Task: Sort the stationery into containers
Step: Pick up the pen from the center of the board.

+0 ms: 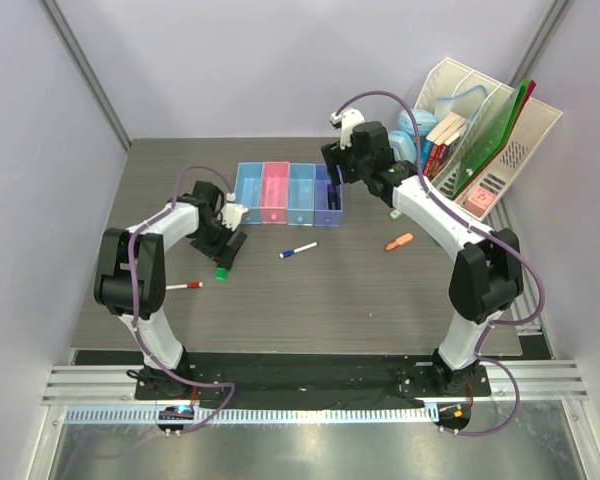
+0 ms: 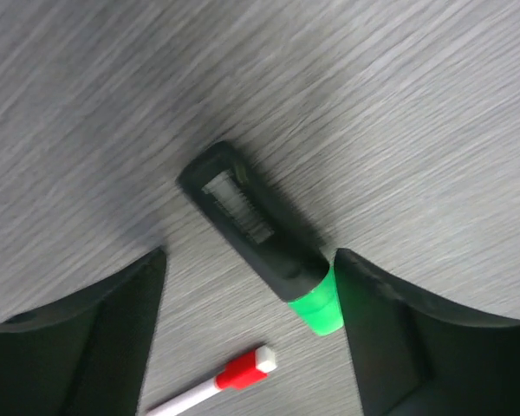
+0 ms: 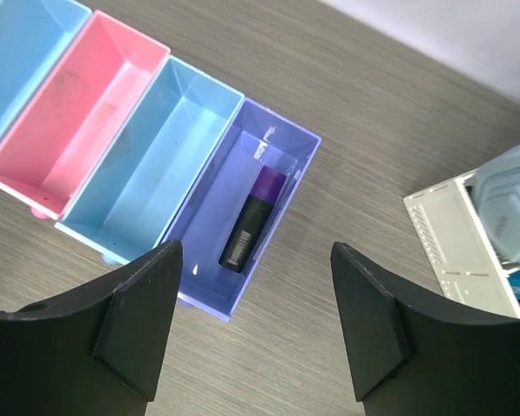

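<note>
A green highlighter [image 2: 253, 221] with a black body and green cap lies on the table between the fingers of my open left gripper [image 2: 251, 325]. Its cap sits right against the right finger [image 2: 390, 338]. A white marker with a red cap [image 2: 230, 379] lies just beyond it. In the top view, a blue-capped marker [image 1: 298, 249] and an orange highlighter [image 1: 399, 241] lie loose mid-table. My right gripper [image 3: 256, 321] hangs open and empty above the far end of the purple tray [image 3: 282, 127]. A purple highlighter [image 3: 253, 217] lies in that tray. The row of containers [image 1: 288, 192] is otherwise bare.
The white slanted file rack [image 1: 485, 140] with books and folders stands at the back right, with a round blue roll [image 1: 417, 135] beside it. The red-capped marker [image 1: 185, 286] lies near the left arm's elbow.
</note>
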You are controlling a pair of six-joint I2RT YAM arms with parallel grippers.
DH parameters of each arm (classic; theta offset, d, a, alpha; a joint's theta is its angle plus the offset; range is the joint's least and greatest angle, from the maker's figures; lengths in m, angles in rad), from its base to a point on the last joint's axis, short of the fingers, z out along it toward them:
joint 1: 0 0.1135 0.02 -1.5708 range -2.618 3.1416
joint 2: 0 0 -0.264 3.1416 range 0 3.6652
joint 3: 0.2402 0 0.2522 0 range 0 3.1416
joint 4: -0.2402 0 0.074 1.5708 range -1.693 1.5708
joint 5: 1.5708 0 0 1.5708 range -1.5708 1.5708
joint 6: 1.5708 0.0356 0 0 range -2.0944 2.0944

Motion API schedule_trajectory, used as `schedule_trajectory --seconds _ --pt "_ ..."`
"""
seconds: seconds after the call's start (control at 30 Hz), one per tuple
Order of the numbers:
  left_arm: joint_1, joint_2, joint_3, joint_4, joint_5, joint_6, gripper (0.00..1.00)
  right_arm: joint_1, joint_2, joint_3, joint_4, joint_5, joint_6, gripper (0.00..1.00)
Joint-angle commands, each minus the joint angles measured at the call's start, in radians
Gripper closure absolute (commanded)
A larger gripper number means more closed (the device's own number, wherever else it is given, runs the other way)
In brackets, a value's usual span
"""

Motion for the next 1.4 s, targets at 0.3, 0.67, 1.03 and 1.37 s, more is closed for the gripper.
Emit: schedule_trajectory --seconds 0.3,0.67,1.03,1.37 --pt "-0.044 0.102 -0.028 0.022 -0.005 -0.041 0.88 0.007 -0.152 0.013 -0.025 -0.028 0.007 0.25" --pt "-0.061 -0.055 -0.064 0.038 -0.005 0.04 1.0 0.001 -0.117 0.074 -0.194 -0.195 -0.07 0.2" --pt "-0.254 -0.348 -0.062 0.206 -0.158 0.16 1.0 -0.112 -0.026 0.161 -0.298 -0.803 0.052 0.2" --pt "-0.507 -0.511 -0.209 0.453 -0.379 0.333 1.0 -0.195 0.117 0.212 -0.309 -1.174 0.187 0.23"
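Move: Just under the left hand, about 1 cm down and 1 cm ahead, lies the green-capped highlighter; the red pen is roughly 6 cm left and 4 cm back, the nearest light-blue compartment 18 cm ahead and 6 cm right. From the right hand the blue pen lies some 13 cm back, 4 cm left and 20 cm below; the purple compartment is 2 cm ahead and below, the orange marker 11 cm back and 14 cm right. Closing on the highlighter near its green cap, the left fingers pinch it, then lift it about 14 cm while carrying it 11 cm right, the wrist tipping the fingers up forward and turning clockwise. The open right hand rises 5 cm, then sinks part-way and draws back from over the purple compartment towards the blue pen, ending about 7 cm back and slightly left, its wrist swinging left and down. ##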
